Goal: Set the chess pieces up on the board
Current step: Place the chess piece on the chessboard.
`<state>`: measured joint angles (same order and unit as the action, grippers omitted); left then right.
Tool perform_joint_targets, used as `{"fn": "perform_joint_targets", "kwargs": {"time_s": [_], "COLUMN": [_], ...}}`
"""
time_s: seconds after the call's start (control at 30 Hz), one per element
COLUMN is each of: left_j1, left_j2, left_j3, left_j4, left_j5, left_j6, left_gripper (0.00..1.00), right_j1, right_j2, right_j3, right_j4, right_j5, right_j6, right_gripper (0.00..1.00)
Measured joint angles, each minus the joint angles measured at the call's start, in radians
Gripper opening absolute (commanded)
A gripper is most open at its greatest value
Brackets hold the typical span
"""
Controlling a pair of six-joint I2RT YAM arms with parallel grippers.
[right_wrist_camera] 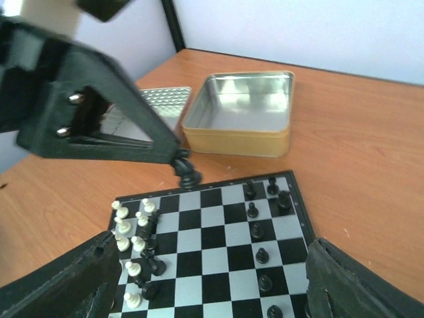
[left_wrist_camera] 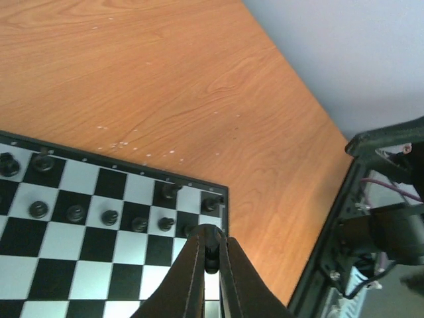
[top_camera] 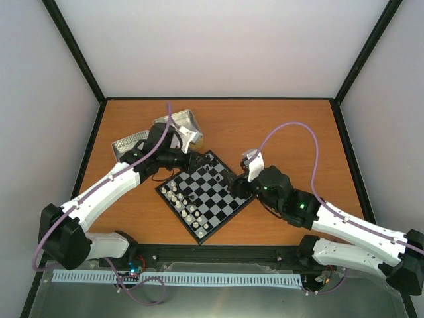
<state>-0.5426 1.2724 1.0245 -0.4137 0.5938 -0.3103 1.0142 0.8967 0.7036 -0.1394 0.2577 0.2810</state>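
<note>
The board (top_camera: 212, 199) lies cornerwise at mid-table. White chess pieces (top_camera: 182, 202) crowd its left edge, with a few black ones among them (right_wrist_camera: 147, 262). Black chess pieces (right_wrist_camera: 258, 232) stand in two rows on its right side. My left gripper (left_wrist_camera: 211, 233) is shut on a black piece (left_wrist_camera: 211, 260) and holds it over the board (left_wrist_camera: 59, 265) near its far corner. In the right wrist view that piece (right_wrist_camera: 187, 173) hangs just above the far rim. My right gripper (right_wrist_camera: 212, 265) stands wide open over the board (right_wrist_camera: 205, 245) with nothing between its fingers (right_wrist_camera: 66, 285).
An open metal tin (top_camera: 182, 122) and its lid (top_camera: 129, 142) sit behind the board at the back left, right behind my left arm. The tin (right_wrist_camera: 238, 112) looks hollow inside. Black frame posts (top_camera: 93, 73) and white walls bound the table.
</note>
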Motion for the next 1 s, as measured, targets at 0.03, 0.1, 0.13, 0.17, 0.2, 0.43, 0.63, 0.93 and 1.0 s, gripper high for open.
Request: {"fn": "perform_joint_targets", "kwargs": {"time_s": [0.03, 0.1, 0.13, 0.17, 0.2, 0.43, 0.63, 0.93, 1.0], "left_j1": [0.0, 0.0, 0.0, -0.003, -0.006, -0.086, -0.151, -0.161, -0.161], "left_j2": [0.0, 0.0, 0.002, 0.004, 0.01, 0.135, 0.307, 0.515, 0.539], "left_j3": [0.001, 0.001, 0.002, 0.002, 0.003, 0.058, 0.159, 0.261, 0.261], "left_j4": [-0.008, -0.021, -0.028, -0.033, -0.037, -0.049, -0.051, -0.047, -0.047], "left_j5": [-0.018, -0.057, -0.077, -0.099, -0.12, -0.316, -0.432, -0.526, -0.531], "left_j6": [0.012, 0.029, 0.034, 0.037, 0.038, 0.04, 0.039, 0.039, 0.04], "left_gripper": [0.04, 0.03, 0.03, 0.03, 0.03, 0.03, 0.03, 0.02, 0.02], "right_j1": [-0.013, -0.055, -0.08, -0.106, -0.124, -0.222, -0.247, -0.257, -0.259], "right_j2": [0.002, 0.018, 0.03, 0.045, 0.059, 0.15, 0.156, 0.134, 0.132], "right_j3": [0.0, 0.0, 0.0, 0.001, 0.001, 0.008, 0.008, -0.024, -0.024], "right_j4": [-0.008, -0.035, -0.053, -0.069, -0.082, -0.194, -0.24, -0.256, -0.262], "right_j5": [0.001, -0.001, -0.002, -0.003, -0.003, -0.003, 0.015, 0.024, 0.024], "right_j6": [0.025, 0.085, 0.119, 0.151, 0.175, 0.362, 0.463, 0.514, 0.514], "right_gripper": [0.76, 0.76, 0.76, 0.75, 0.75, 0.75, 0.75, 0.75, 0.75]}}
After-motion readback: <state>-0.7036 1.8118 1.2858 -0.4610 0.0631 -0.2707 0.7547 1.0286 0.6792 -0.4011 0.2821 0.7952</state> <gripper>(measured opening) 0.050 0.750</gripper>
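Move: Beyond and to the right of the left hand, which already holds a black chess piece, lies the empty back-row square c8: about 9 cm ahead, 4 cm right and 19 cm below. A black piece stands on b8, some 11 cm ahead and 2 cm right, and the corner rook about 13 cm straight ahead. The c7 pawn is 7 cm ahead, 2 cm right; the f8 piece 3 cm ahead, 10 cm right. From the empty right hand, c8 lies roughly 14 cm ahead, 3 cm left and 21 cm down. Sinking about 14 cm, the left hand carries its gripped black piece down and some 8 cm forward, drifting a little right, towards the empty c8 gap; its fingers swing nearly 30 degrees from pointing rightward to mostly downward and stay shut on the piece. The empty right hand clears out down, right and slightly forward, turning clockwise with its nose tipping down, fingers still wide open. ##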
